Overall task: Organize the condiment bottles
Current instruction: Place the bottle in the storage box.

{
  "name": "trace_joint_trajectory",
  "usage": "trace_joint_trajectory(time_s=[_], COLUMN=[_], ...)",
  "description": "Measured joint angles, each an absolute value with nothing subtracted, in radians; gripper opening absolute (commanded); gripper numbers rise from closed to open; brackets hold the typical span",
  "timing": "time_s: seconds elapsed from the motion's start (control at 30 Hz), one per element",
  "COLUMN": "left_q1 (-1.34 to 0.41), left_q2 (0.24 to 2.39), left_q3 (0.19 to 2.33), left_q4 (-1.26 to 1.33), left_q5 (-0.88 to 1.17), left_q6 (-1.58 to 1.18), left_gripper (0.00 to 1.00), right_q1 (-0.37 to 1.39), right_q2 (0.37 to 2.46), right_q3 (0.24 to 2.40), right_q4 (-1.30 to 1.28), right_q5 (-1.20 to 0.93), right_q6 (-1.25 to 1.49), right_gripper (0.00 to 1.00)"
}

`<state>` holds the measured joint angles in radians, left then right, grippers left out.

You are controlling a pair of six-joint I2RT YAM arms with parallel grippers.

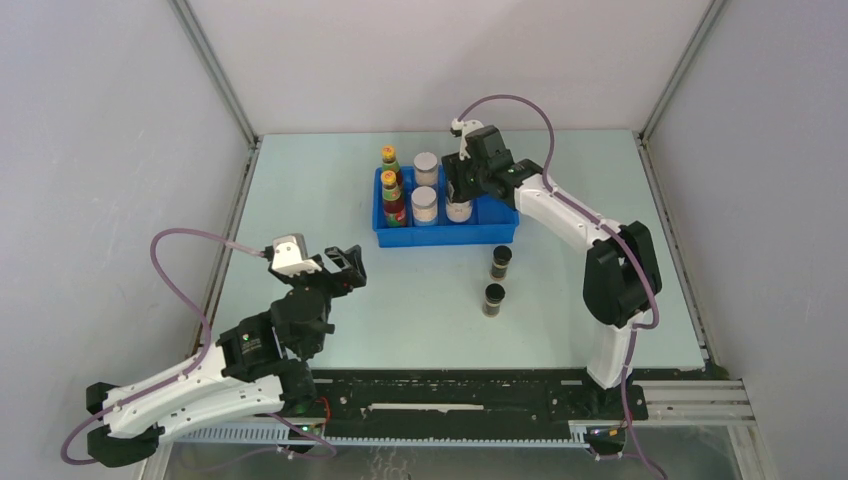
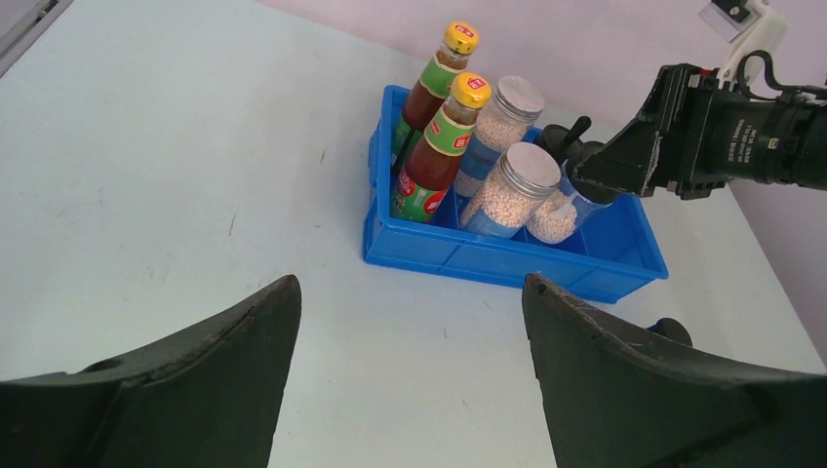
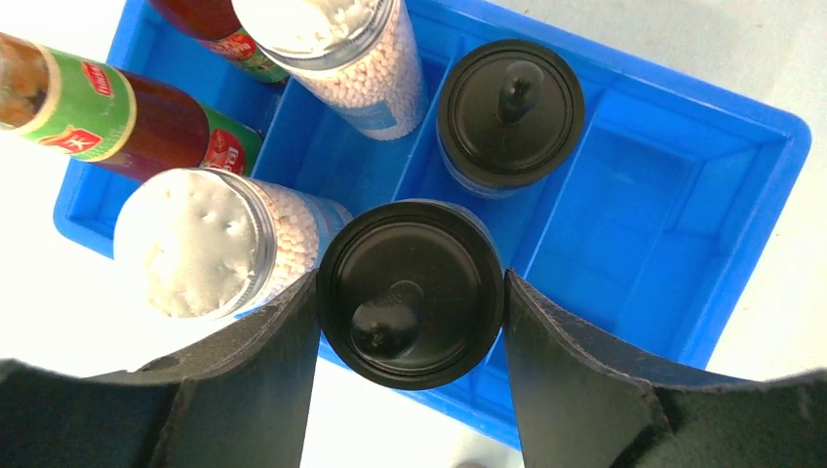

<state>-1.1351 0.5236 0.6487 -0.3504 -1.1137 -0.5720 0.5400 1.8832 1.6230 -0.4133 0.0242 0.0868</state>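
In the blue tray [image 1: 445, 237] stand two red-labelled bottles [image 1: 390, 158] [image 1: 393, 195] and two silver-lidded jars [image 1: 426, 165] [image 1: 425, 203]. My right gripper [image 3: 410, 285] is shut on a black-lidded jar [image 3: 419, 249], its fingers against both sides of the lid, over the tray's near middle compartment. In the left wrist view that jar [image 2: 556, 214] leans, with its base inside the tray. A second black-lidded jar [image 3: 510, 115] stands just behind it. Two dark vials [image 1: 501, 262] [image 1: 494, 299] stand on the table in front of the tray. My left gripper [image 1: 345, 268] hangs open and empty, left of the tray.
The tray's right-hand compartments [image 3: 624, 205] hold nothing. Metal frame rails [image 1: 230, 210] and grey walls border the pale table [image 1: 300, 200] on the left, right and back.
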Motion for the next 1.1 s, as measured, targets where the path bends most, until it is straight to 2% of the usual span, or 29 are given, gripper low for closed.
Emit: trace_joint_trajectory(time_s=[0.8, 0.93, 1.1], left_q1=[-1.135, -1.135, -1.135], left_q2=[0.530, 0.530, 0.530], left_q3=[0.649, 0.649, 0.649], left_q4=[-0.345, -0.345, -0.345], left_q5=[-1.114, -1.114, -1.114], left_q6=[-0.566, -0.566, -0.566], left_gripper=[0.88, 0.88, 0.88], right_q1=[0.530, 0.529, 0.529], right_q2=[1.930, 1.934, 1.934], right_q3=[1.542, 1.532, 1.530], right_q4=[-0.353, -0.345, -0.338], right_q5=[0.017, 0.017, 0.017], right_q6=[0.112, 0.115, 0.118], right_gripper=[0.01, 0.11, 0.35])
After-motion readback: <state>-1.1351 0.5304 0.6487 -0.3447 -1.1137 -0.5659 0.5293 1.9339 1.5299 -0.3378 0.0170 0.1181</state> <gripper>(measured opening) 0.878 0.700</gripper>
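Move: My right hand holds the black-lidded bottle by its lid, above the front cell of the storage box's third column, whose middle is straight below, about 12 cm down. The other black-lidded jar stands some 8 cm ahead of my hand and the front silver-lidded jar about 7 cm to its left, their middles roughly 10 cm lower. The empty column lies 8 cm right and 4 ahead. From my left hand that front cell is about 22 cm ahead, 21 right and 21 below. I keep the lid pinched in my right hand and lower the bottle about 5 cm, nearly straight down, into the front cell beside the front silver-lidded jar. I go quickly at first, then ease off to a near stop, my fingers tipping only some 4 degrees farther down and never opening. ##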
